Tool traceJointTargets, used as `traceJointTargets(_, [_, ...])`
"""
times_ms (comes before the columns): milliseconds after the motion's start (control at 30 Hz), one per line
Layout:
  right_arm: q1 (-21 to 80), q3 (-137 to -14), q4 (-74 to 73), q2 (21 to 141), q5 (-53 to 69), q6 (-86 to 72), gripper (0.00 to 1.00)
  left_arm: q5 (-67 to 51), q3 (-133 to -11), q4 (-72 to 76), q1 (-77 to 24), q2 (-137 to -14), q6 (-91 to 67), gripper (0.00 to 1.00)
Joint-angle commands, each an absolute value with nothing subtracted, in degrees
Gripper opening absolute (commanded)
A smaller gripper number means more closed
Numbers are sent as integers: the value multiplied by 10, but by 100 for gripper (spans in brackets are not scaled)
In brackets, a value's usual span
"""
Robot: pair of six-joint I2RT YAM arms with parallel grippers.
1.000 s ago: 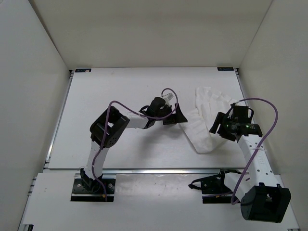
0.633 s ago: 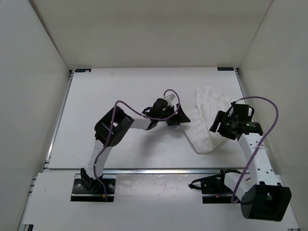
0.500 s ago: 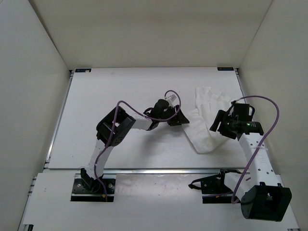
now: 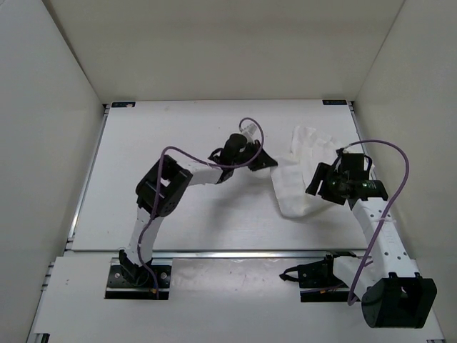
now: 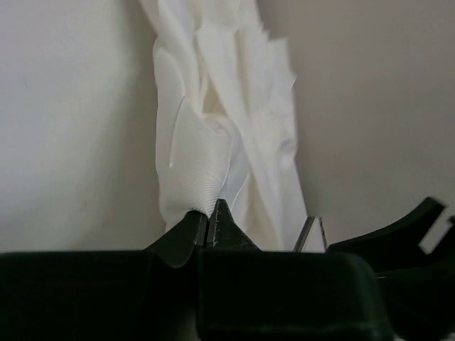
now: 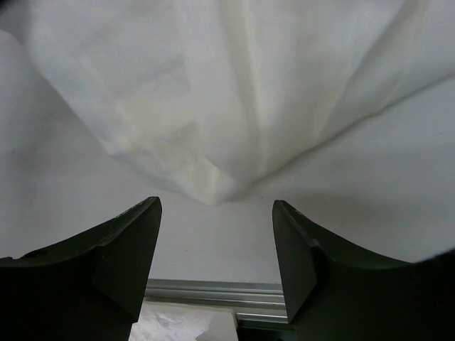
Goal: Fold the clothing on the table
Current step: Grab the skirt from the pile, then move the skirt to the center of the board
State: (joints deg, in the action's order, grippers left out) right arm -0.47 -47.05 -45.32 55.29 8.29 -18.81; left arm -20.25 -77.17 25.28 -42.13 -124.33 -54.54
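The white clothing point(image 4: 296, 175) lies crumpled on the right half of the table point(image 4: 157, 128). My left gripper point(image 4: 268, 163) is at its left edge, shut on a ribbed fold of the clothing point(image 5: 206, 135); in the left wrist view the fingertips point(image 5: 195, 222) pinch that fold together. My right gripper point(image 4: 318, 183) hovers over the garment's right side. In the right wrist view it point(image 6: 215, 207) stands open, with a corner of the clothing point(image 6: 227, 92) just beyond its fingers point(image 6: 131, 238) and nothing between them.
White walls enclose the table on three sides. A silver rail point(image 4: 214, 252) runs along the near edge and shows below the right fingers as the rail point(image 6: 206, 290). Purple cables loop over both arms. The right wall is close to the right arm.
The left gripper went from open to shut on the clothing's left edge and lifted slightly, bunching the cloth. The right gripper edged a little left, still open.
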Motion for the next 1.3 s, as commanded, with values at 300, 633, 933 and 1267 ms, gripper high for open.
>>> traceJointTargets(300, [-33,-519,-406,543,99,-163,61,-133,-1095,-49,-148,-1045,-364,0])
traceJointTargets(633, [-9,-547,-376,566,98,-173,61,-54,-1060,-85,-337,-1014,-240,0])
traceJointTargets(933, [-73,-501,-400,512,127,-163,64,-54,-716,40,-467,-982,-328,0])
traceJointTargets(1267, [-37,-469,-379,526,138,-185,66,-165,-682,67,-490,-966,-339,94])
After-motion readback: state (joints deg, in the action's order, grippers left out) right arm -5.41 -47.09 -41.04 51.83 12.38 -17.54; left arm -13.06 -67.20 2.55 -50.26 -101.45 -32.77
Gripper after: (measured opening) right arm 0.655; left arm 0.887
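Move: Pinched at one edge in the left fingers, the skirt spreads over to their right, its middle about 12 cm right, 2 cm back and some 7 cm below. The bare patch it is taken to lies roughly 9 cm back and 9 cm left of the left hand, 8 cm lower; the right gripper is 15 cm right, 8 cm back. From the right hand, that patch is about 25 cm left and level, 14 cm down; the skirt's middle is 4 cm ahead, 3 cm left, 12 cm down. Flinging the skirt, the left hand keeps its pinch and swings fast up about 35 cm, leftward and forward, tipping the fingers up some 40 degrees, then whips back and down towards the bare patch, ending roughly 10 cm nearer the base than it began; the fingers open low there and let go. The empty right hand rises 5 cm and eases forward, then settles partway back. ##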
